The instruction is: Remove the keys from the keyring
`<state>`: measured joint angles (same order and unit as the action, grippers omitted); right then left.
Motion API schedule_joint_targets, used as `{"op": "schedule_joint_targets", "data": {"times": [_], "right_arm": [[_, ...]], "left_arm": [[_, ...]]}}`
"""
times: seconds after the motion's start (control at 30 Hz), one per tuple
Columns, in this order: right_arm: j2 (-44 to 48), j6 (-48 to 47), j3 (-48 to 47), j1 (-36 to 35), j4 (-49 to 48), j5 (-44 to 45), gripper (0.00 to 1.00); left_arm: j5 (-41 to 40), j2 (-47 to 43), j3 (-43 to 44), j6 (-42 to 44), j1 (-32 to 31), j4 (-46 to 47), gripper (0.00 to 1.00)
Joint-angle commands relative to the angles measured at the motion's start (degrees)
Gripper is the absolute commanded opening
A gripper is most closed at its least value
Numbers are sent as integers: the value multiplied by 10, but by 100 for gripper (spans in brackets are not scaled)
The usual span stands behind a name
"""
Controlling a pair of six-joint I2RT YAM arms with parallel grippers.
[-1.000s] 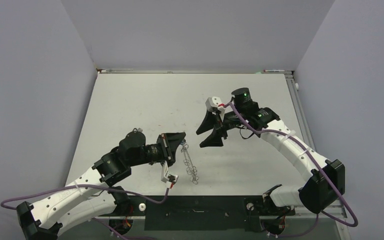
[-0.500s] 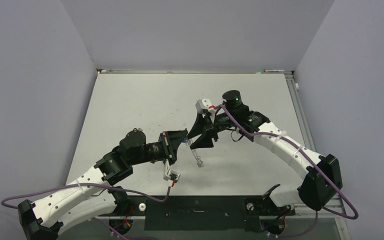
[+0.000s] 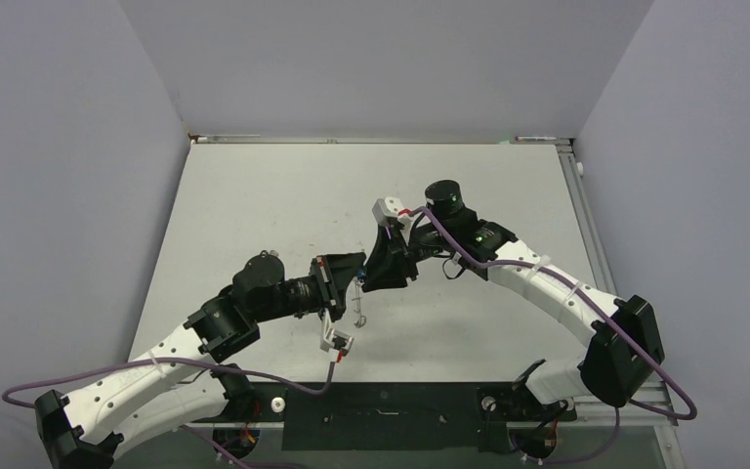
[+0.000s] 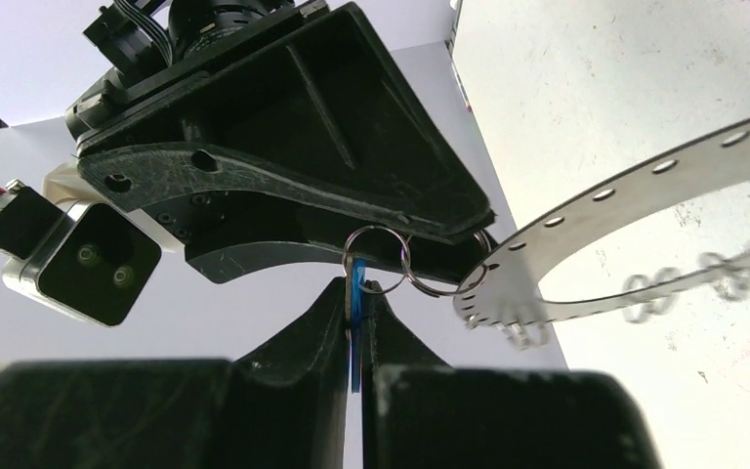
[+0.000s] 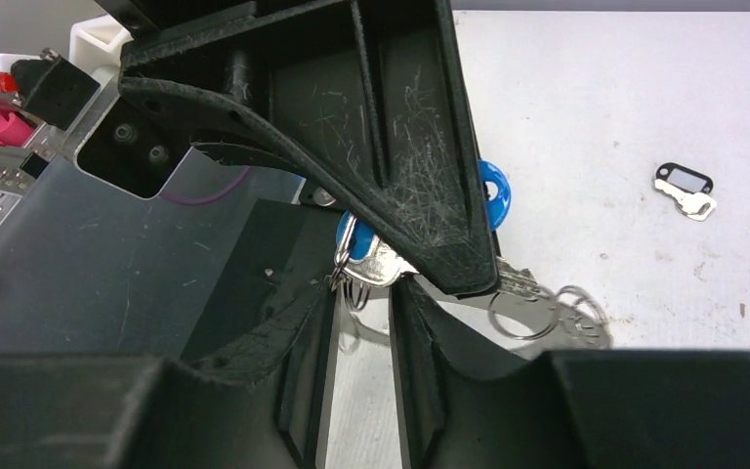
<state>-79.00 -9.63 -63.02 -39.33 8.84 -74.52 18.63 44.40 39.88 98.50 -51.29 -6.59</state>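
My left gripper (image 4: 356, 293) is shut on the blue-headed key (image 4: 355, 311), held above the table. From that key, small wire loops (image 4: 387, 262) lead to the keyring (image 4: 596, 195), a flat grey band with holes that dangles to the right. In the top view the keyring (image 3: 359, 311) hangs below the left gripper (image 3: 352, 278). My right gripper (image 3: 381, 270) presses up against it tip to tip. In the right wrist view, the right gripper (image 5: 361, 293) has its jaws narrowly apart around wire loops (image 5: 352, 288) and a silvery key (image 5: 383, 266).
A loose key with a black tag (image 5: 685, 190) lies on the white table (image 3: 254, 205) beyond the grippers in the right wrist view. Grey walls enclose the table on three sides. A purple cable (image 3: 156, 366) loops along the left arm.
The right arm has swung left until its fingers meet the left gripper, and its jaws have narrowed. The keyring still hangs from the left gripper.
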Motion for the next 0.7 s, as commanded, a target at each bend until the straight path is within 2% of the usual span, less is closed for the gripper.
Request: {"op": "schedule_joint_targets", "data": {"times": [0.0,0.17,0.33,0.67], "right_arm": [[-7,-19,-7,-11,-24,-23,23],[-4,-45,-12,-10,8,-19,18],[2,-45,-11,-3,15,-15,6],[7,-31,-22,4,18,-10,5]], "left_arm": [[-1,-7,5,-16,-3,42,0],[-16,-6,8,-29,-3,44,0],[-20,-14,4,-30,-2,38,0],[-43,-32,-8,-27,-1,6,0]]}}
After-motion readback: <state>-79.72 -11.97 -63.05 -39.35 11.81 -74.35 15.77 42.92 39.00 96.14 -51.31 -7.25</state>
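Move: The small linking ring to be gripped lies about 1 cm left and 1 cm back of the right hand, at its height. The blue key, still pinched by the left fingers, is some 4 cm to the right hand's left and 1 cm higher; the big metal hoop hangs about 7 cm below the right hand, 2 cm back and 1 cm left. From the left hand that linking ring is roughly 3 cm right, 1 cm ahead and 1 cm lower. Sink the right gripper about 1 cm beside the linking ring and shut its fingers from roughly a third open to nearly closed, pinching the ring just beyond the blue key. Keep the left grip on the key and, mostly once the right fingers have shut, ease the left hand about 1 cm to its left. ##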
